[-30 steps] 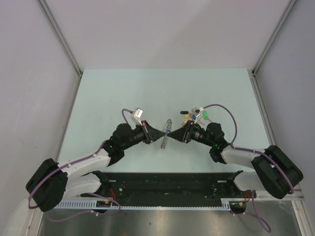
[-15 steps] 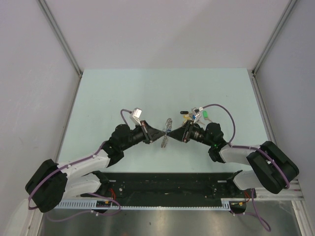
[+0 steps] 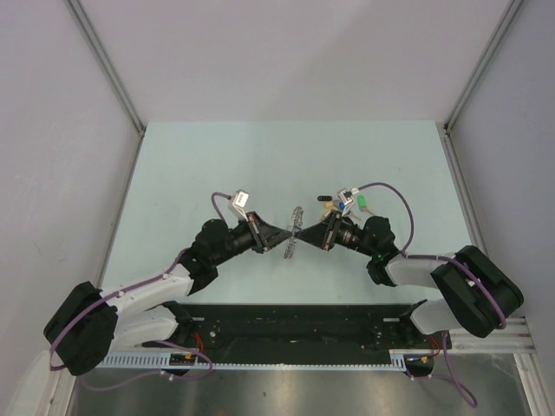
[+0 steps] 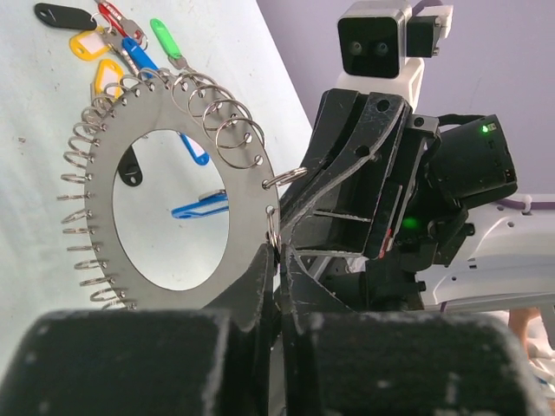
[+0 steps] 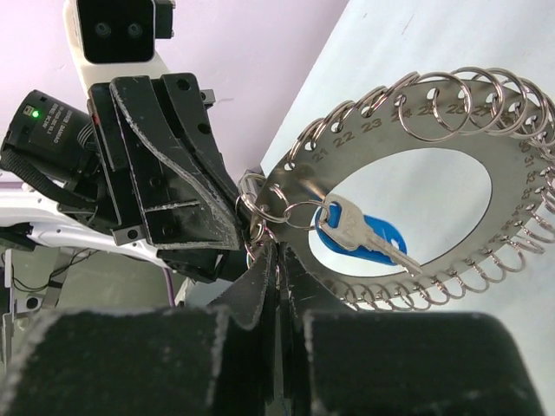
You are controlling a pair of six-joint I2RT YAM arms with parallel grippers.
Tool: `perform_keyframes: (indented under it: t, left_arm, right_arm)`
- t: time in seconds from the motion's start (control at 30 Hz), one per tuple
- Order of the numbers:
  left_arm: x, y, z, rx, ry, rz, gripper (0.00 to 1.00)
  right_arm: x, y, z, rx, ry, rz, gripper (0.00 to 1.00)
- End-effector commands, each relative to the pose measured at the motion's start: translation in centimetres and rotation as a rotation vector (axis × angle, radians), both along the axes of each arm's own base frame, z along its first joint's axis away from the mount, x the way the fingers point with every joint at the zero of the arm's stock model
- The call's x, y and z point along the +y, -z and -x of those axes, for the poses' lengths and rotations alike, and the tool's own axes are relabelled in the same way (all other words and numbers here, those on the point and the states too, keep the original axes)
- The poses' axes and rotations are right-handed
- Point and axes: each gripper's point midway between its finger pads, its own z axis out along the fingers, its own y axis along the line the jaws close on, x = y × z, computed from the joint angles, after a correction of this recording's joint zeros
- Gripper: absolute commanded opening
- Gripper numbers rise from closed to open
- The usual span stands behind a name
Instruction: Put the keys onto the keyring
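The keyring (image 3: 297, 215) stands on edge above the table between both arms, a flat grey disc (image 4: 250, 195) rimmed with small split rings. My left gripper (image 4: 279, 264) is shut on its upper rim. My right gripper (image 5: 277, 260) is shut on the opposite face of the same rim, next to a cluster of split rings. One key with a blue tag (image 5: 360, 234) hangs from a small ring on the keyring (image 5: 516, 208). The loose keys (image 3: 345, 204) lie behind the right wrist: black (image 4: 65, 16), yellow (image 4: 87, 43), green (image 4: 162, 36) and red (image 4: 108, 13) tags.
The pale table (image 3: 217, 165) is walled by grey panels on three sides. Both arm bases sit on a black rail (image 3: 286, 325) at the near edge. Purple cables loop over each wrist.
My right gripper has closed on the keyring's rim; it stood partly open before. The left gripper and the keyring have hardly moved.
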Motion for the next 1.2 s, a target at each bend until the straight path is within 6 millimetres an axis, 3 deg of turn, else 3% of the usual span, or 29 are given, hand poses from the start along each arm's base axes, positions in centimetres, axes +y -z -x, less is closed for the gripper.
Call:
perform_keyframes:
  t: [0.0,0.07,0.1,0.13,0.17,0.2,0.23,0.27,0.3,0.43,0.47,0.5,0.6,0.67,0.73,0.8,0.93,1.0,1.03,1.1,1.17]
  left_arm:
    - [0.6,-2.5,-0.3,-0.082,-0.034,0.030,0.21]
    - [1.5,-2.7,-1.2,-0.107,-0.083,-0.010,0.34]
    - [2.0,-3.4,-1.3,-0.127,-0.101,-0.013,0.46]
    - [2.8,-2.6,-1.6,-0.109,-0.126,-0.056,0.50]
    - [3.2,-3.2,-2.0,-0.139,-0.143,-0.076,0.54]
    - [3.8,-3.6,-2.3,-0.152,-0.170,-0.092,0.58]
    - [4.5,-3.1,-2.6,-0.161,-0.181,-0.142,0.59]
    - [4.8,-3.7,-2.8,-0.178,-0.188,-0.155,0.61]
    - [5.0,-3.9,-3.0,-0.191,-0.194,-0.170,0.63]
    - [5.7,-4.8,-3.4,-0.243,-0.185,-0.230,0.64]
    - [5.8,-5.0,-3.4,-0.249,-0.185,-0.234,0.64]
    - [5.8,-5.1,-3.4,-0.254,-0.181,-0.236,0.65]
    - [6.2,-5.5,-3.5,-0.272,-0.177,-0.245,0.66]
    - [6.4,-5.8,-3.3,-0.293,-0.172,-0.252,0.68]
    - [6.7,-6.0,-3.4,-0.306,-0.179,-0.265,0.68]
    - [7.1,-5.7,-3.2,-0.309,-0.181,-0.285,0.68]
    - [7.6,-5.5,-3.3,-0.306,-0.201,-0.306,0.68]
    - [8.0,-5.2,-3.5,-0.296,-0.218,-0.318,0.68]
    - [8.1,-5.2,-3.6,-0.295,-0.223,-0.320,0.68]
    - [8.4,-5.0,-3.6,-0.287,-0.234,-0.329,0.68]
    - [8.8,-4.7,-3.8,-0.277,-0.256,-0.338,0.68]
  right_arm:
    - [-0.4,-1.8,0.1,-0.088,-0.013,-0.032,0.00]
    - [-0.8,-2.5,-0.1,-0.132,-0.003,-0.022,0.00]
    - [-1.0,-1.8,-0.3,-0.113,0.000,0.017,0.00]
    - [-1.0,-1.8,-0.4,-0.120,-0.001,0.040,0.00]
    - [-1.1,-3.2,-0.7,-0.215,0.004,0.065,0.00]
    - [-1.3,-2.0,-0.9,-0.178,0.005,0.133,0.00]
    - [-1.4,-2.2,-0.9,-0.197,0.006,0.163,0.00]
    - [-1.5,-4.0,-1.4,-0.306,0.012,0.193,0.00]
    - [-1.8,-2.9,-1.3,-0.275,0.005,0.260,0.00]
    - [-2.2,-3.9,-1.8,-0.376,-0.031,0.401,0.00]
    - [-2.2,-3.4,-1.5,-0.359,-0.056,0.431,0.00]
    - [-1.9,-4.2,-1.7,-0.407,-0.082,0.440,0.00]
    - [-0.6,-3.8,-0.9,-0.436,-0.183,0.498,0.00]
    - [-0.3,-2.2,0.7,-0.399,-0.279,0.576,0.00]
    - [0.1,-1.2,0.3,-0.400,-0.323,0.666,0.00]
    - [-0.7,1.9,0.7,-0.346,-0.368,0.820,0.00]
    - [-1.2,3.0,0.8,-0.315,-0.407,0.982,0.00]
    - [-2.6,4.2,1.0,-0.264,-0.417,1.109,0.00]
    - [-4.0,4.8,-0.3,-0.241,-0.354,1.232,0.00]
    - [-4.2,4.8,-1.1,-0.245,-0.299,1.285,0.00]
    - [-1.8,2.9,-0.8,-0.309,-0.312,1.166,0.00]
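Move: The keyring plate hangs between the two nearly touching grippers. Its middle is roughly 3 cm ahead and 5 cm below both hands, about 1 cm to the left hand's right and 1 cm to the right hand's left. The key with the blue tag, already threaded, sits some 3 cm ahead of the right fingertips and 2 cm lower. The loose key pile lies on the table about 15 cm ahead of the right hand, 11 cm to its right and 17 cm down. The left fingers open wide, let go of the keyring's edge and draw off about 8 cm to the left, also going some 3 cm forward and up, while the right fingers stay shut on the keyring's rim. The right hand first lifts about 5 cm and a little forward with the keyring, then swoops back and down to end roughly 4 cm lower than it began, rolling some 60 degrees so that its fingers tip from pointing left to pointing steeply down towards the table. ##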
